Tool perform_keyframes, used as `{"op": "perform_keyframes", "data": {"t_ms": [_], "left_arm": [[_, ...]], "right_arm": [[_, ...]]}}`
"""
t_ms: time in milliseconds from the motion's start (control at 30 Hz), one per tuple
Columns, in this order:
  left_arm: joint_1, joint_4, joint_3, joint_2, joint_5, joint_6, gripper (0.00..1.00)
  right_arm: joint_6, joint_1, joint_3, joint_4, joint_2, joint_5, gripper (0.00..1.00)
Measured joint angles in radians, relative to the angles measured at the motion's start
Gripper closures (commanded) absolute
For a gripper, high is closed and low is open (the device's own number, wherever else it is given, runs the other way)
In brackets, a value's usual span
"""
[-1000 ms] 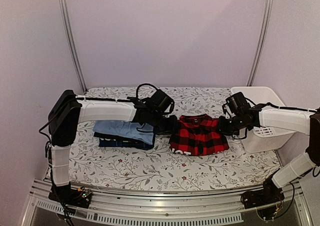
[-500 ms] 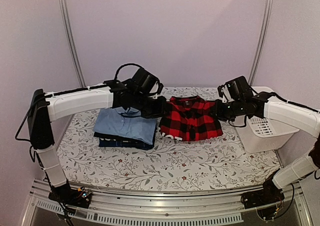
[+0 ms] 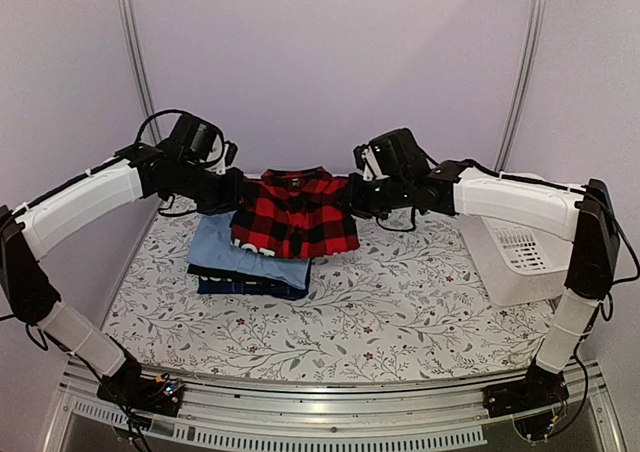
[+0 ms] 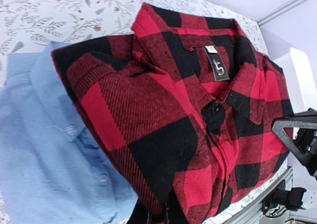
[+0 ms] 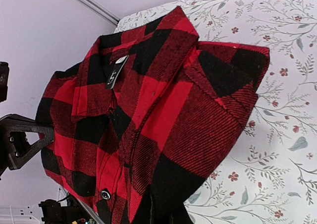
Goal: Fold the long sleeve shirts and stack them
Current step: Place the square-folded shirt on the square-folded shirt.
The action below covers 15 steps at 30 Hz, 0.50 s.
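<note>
The folded red-and-black checked flannel shirt [image 3: 296, 214] hangs in the air, held by its two side edges. My left gripper [image 3: 237, 191] is shut on its left edge and my right gripper [image 3: 352, 196] is shut on its right edge. The flannel's lower part overlaps the light blue collared shirt [image 3: 228, 250], which lies folded on top of the dark navy garment [image 3: 248, 287]. From the left wrist, the flannel [image 4: 188, 120] shows its collar and label above the light blue shirt [image 4: 44, 144]. From the right wrist, the flannel [image 5: 148, 115] is pinched between my fingers.
A white plastic basket [image 3: 527, 262] stands at the right edge of the floral tablecloth [image 3: 400, 302]. Metal frame posts [image 3: 135, 62] rise at the back corners. The opposite gripper shows in each wrist view past the flannel's far edge.
Both arms have lifted the flannel off the table and carried it up and to the left, from beside the basket to above the light blue shirt stack.
</note>
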Motion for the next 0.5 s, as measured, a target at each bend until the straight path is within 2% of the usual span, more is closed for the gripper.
{"op": "perform_keyframes", "data": {"t_ms": [233, 500], "left_arm": [[0.182, -0.04, -0.059, -0.044, 0.007, 0.067, 1.0], [0.282, -0.059, -0.098, -0.043, 0.039, 0.103, 1.0]], "right_arm": [[0.039, 0.063, 0.244, 0.042, 0.251, -0.019, 1.0], [0.067, 0.07, 0.319, 0.058, 0.371, -0.06, 1.0]]}}
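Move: The stack of square-folded shirts, light blue on top, lies almost beneath the left hand, level with it sideways, about 2 cm back and 16 cm down. From the right hand the stack is some 23 cm left, 2 cm back and 16 cm down. The red plaid shirt is held spread between the hands, its middle about 12 cm right of the left hand, 5 cm back and 3 cm lower. Still pinching the red plaid shirt's sides, both hands carry it about 10 cm left over the stack, gradually sinking. ##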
